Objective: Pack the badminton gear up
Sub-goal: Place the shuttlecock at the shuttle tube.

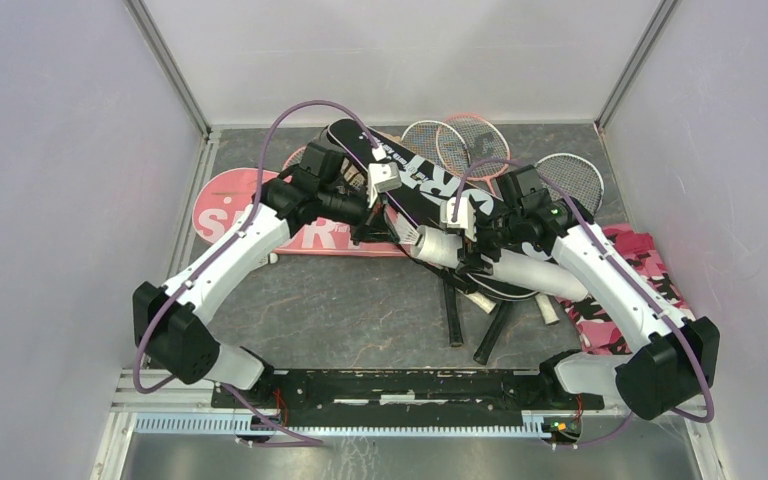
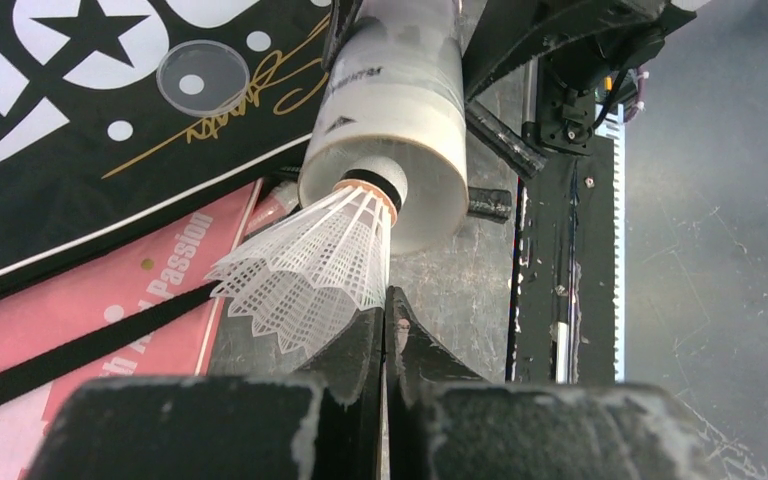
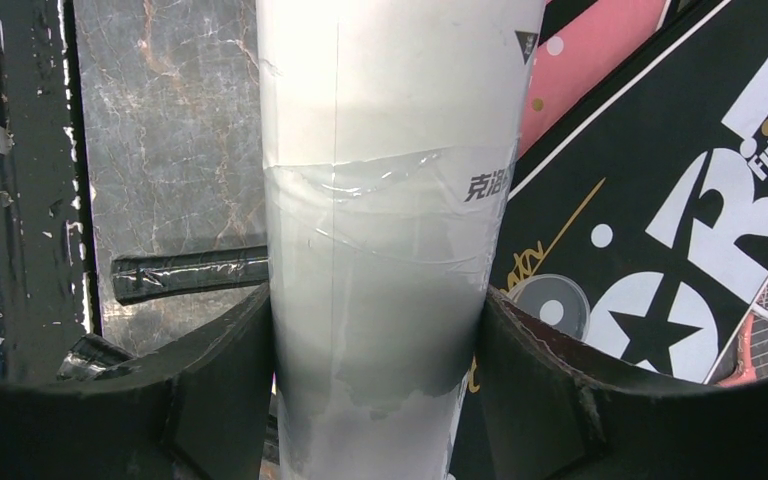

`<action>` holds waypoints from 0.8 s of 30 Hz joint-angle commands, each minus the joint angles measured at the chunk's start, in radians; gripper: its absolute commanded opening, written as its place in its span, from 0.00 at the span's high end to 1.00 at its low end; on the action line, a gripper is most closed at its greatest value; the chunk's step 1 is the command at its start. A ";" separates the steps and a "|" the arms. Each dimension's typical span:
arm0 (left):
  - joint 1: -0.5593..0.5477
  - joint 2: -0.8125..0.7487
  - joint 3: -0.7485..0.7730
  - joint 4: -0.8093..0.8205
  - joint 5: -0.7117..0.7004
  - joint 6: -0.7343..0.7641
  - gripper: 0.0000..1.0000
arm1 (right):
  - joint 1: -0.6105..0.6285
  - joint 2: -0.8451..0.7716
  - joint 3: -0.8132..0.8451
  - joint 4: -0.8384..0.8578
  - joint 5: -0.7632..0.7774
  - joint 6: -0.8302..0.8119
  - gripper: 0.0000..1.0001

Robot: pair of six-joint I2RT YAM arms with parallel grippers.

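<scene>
My right gripper (image 3: pixel 375 340) is shut on the long white tube (image 3: pixel 390 200), one finger on each side. The tube (image 1: pixel 520 270) lies slanted above the table, its open end toward the left arm. A white shuttlecock (image 2: pixel 315 265) has its cork head in the tube's mouth (image 2: pixel 395 110). My left gripper (image 2: pixel 387 300) is shut on the edge of its mesh skirt. In the top view the left gripper (image 1: pixel 400 232) meets the tube's end over the black cover (image 1: pixel 430 185). The pink cover (image 1: pixel 230 215) lies to the left. Thin-framed rackets (image 1: pixel 460 140) lie at the back.
A clear round lid (image 2: pixel 200 75) rests on the black cover. Black racket handles (image 1: pixel 455 315) stick out toward the near edge under the tube. The pink camouflage cloth (image 1: pixel 640 270) lies by the right arm. Grey walls close in both sides and the back.
</scene>
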 commanded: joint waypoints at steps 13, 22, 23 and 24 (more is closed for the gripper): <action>-0.079 0.117 0.030 0.084 0.255 -0.066 0.68 | 0.000 -0.026 -0.017 0.050 -0.066 0.010 0.93; -0.080 0.078 -0.003 0.054 0.282 0.011 0.47 | -0.001 -0.023 -0.014 0.047 -0.069 0.008 0.93; -0.083 0.084 -0.002 0.055 0.281 0.012 0.46 | -0.003 -0.022 -0.015 0.047 -0.077 0.011 0.93; -0.087 0.089 0.002 0.055 0.281 0.011 0.45 | -0.002 -0.021 -0.011 0.049 -0.084 0.014 0.93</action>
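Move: The left hand pinches the shuttlecock by its skirt edge, cork already at the tube's open mouth, which lies about 5 cm to its right, 1 cm back and 2 cm below. The right gripper, clamped on the tube, is about 14 cm right, 4 cm back; on the table, the black bag centres about 10 cm right, 8 cm ahead, and a black racket handle 12 cm right, 17 cm back. From the right hand the mouth is about 11 cm left, 3 cm ahead and 5 cm up. Still pinching the skirt, the left fingers carry the shuttlecock cork-first into the tube's mouth, going right about 4 cm and slightly down, then let go, spreading from shut to about half open. Meanwhile the hand shifts back towards the base by some 4 cm, turning clockwise about 15 degrees. The right gripper keeps its hold on the tilted tube, almost still. ##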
